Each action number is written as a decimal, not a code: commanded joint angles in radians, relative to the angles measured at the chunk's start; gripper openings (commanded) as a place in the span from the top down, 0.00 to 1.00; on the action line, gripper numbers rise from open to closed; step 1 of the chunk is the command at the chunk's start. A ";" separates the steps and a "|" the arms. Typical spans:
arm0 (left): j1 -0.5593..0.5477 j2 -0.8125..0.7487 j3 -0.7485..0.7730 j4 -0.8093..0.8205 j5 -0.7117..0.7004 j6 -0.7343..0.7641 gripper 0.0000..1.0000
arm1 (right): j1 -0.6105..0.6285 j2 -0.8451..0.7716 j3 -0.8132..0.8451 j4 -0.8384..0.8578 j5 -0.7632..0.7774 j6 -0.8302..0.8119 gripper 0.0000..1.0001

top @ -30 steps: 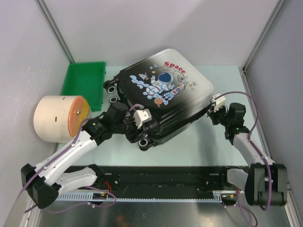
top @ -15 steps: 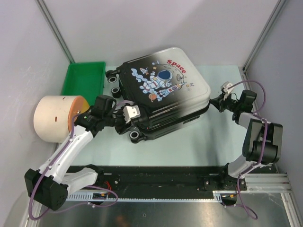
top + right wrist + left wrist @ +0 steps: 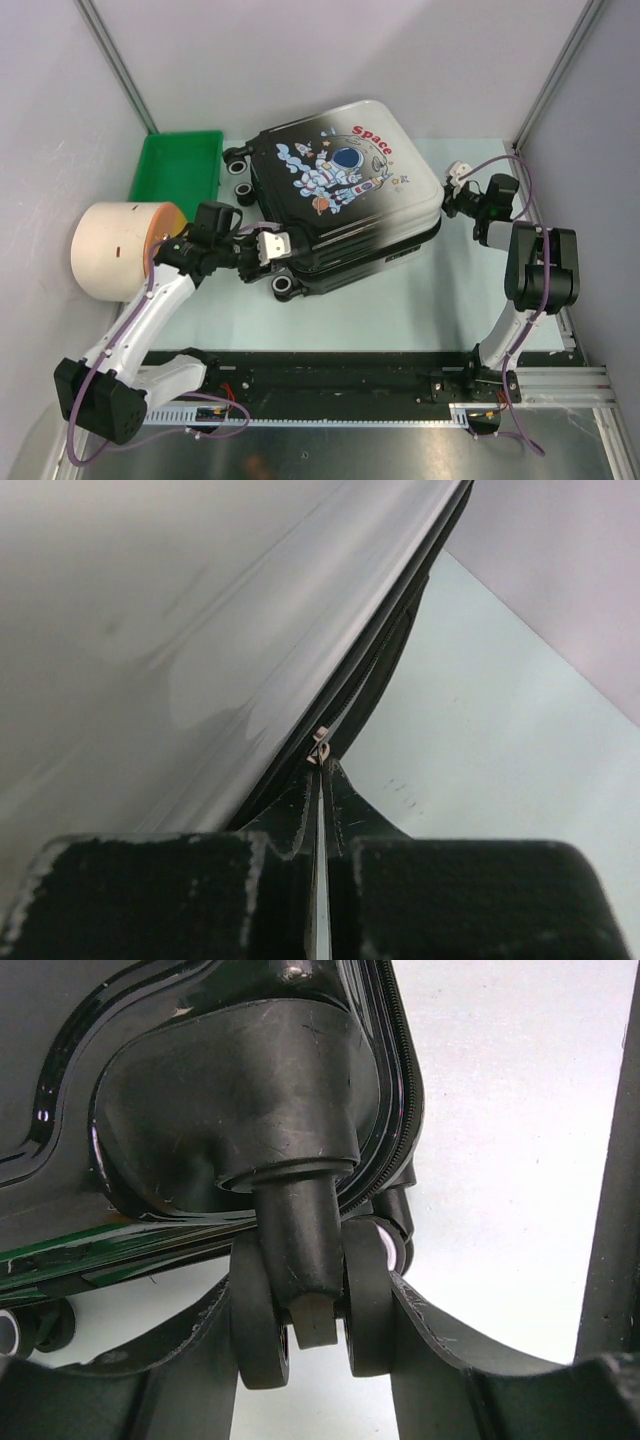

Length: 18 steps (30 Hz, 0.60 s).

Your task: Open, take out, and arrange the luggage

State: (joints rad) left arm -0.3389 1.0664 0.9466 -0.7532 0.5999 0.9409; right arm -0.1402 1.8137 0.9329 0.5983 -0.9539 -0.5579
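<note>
The luggage (image 3: 340, 185), a black-to-white hard shell with an astronaut and red "Space" print, lies flat and closed on the table, wheels toward the left. My left gripper (image 3: 268, 250) is shut on the near twin wheel (image 3: 258, 1320), one finger (image 3: 430, 1350) pressed against each outer side. My right gripper (image 3: 455, 192) is at the suitcase's right corner. Its fingers (image 3: 300, 810) are pressed together, with the small metal zipper pull (image 3: 321, 746) pinched at their tips. In the right wrist view the white shell (image 3: 180, 650) fills the left, with the zipper seam running up and away.
A green tray (image 3: 180, 175) stands at the back left, close to the suitcase's wheels. A cream cylinder (image 3: 115, 250) with an orange end lies against the left wall beside my left arm. Grey walls close in both sides. The black rail (image 3: 340, 385) runs along the near edge.
The suitcase has swung back and left with my left gripper on its wheel. My right arm has folded back to the right side and now sits at the suitcase's right corner.
</note>
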 commanded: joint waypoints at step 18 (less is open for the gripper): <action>0.296 0.222 0.463 0.064 0.065 -0.859 0.00 | 0.120 -0.247 -0.018 -0.638 -0.131 -0.261 1.00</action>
State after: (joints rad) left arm -0.0666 1.1976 1.4029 -0.7910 0.7387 0.3775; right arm -0.0937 1.6764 0.9611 0.2165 -0.8940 -0.7055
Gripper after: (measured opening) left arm 0.996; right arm 0.010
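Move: The left hand already grips the luggage's near upper wheel post. The luggage's middle lies about 12 cm ahead of this hand and 17 cm to its right, the near lower wheel some 15 cm below, 5 cm back and 3 cm right, and the green bin roughly 20 cm ahead, 20 cm left and 15 cm down. The right hand already has the zipper pull at its fingertips, with the luggage's middle about 22 cm to its left and level with it. The left fingers open wide and let go of the wheel post, then the hand springs up about 14 cm while going forward some 6 cm and a little left, turning about 25 degrees counter-clockwise as its fingers tip up towards level. The right hand keeps its shut fingers on the zipper pull at the luggage's right end, edging slightly forward and left at first, then drawing back to finish about 3 cm nearer the base and a little left. ##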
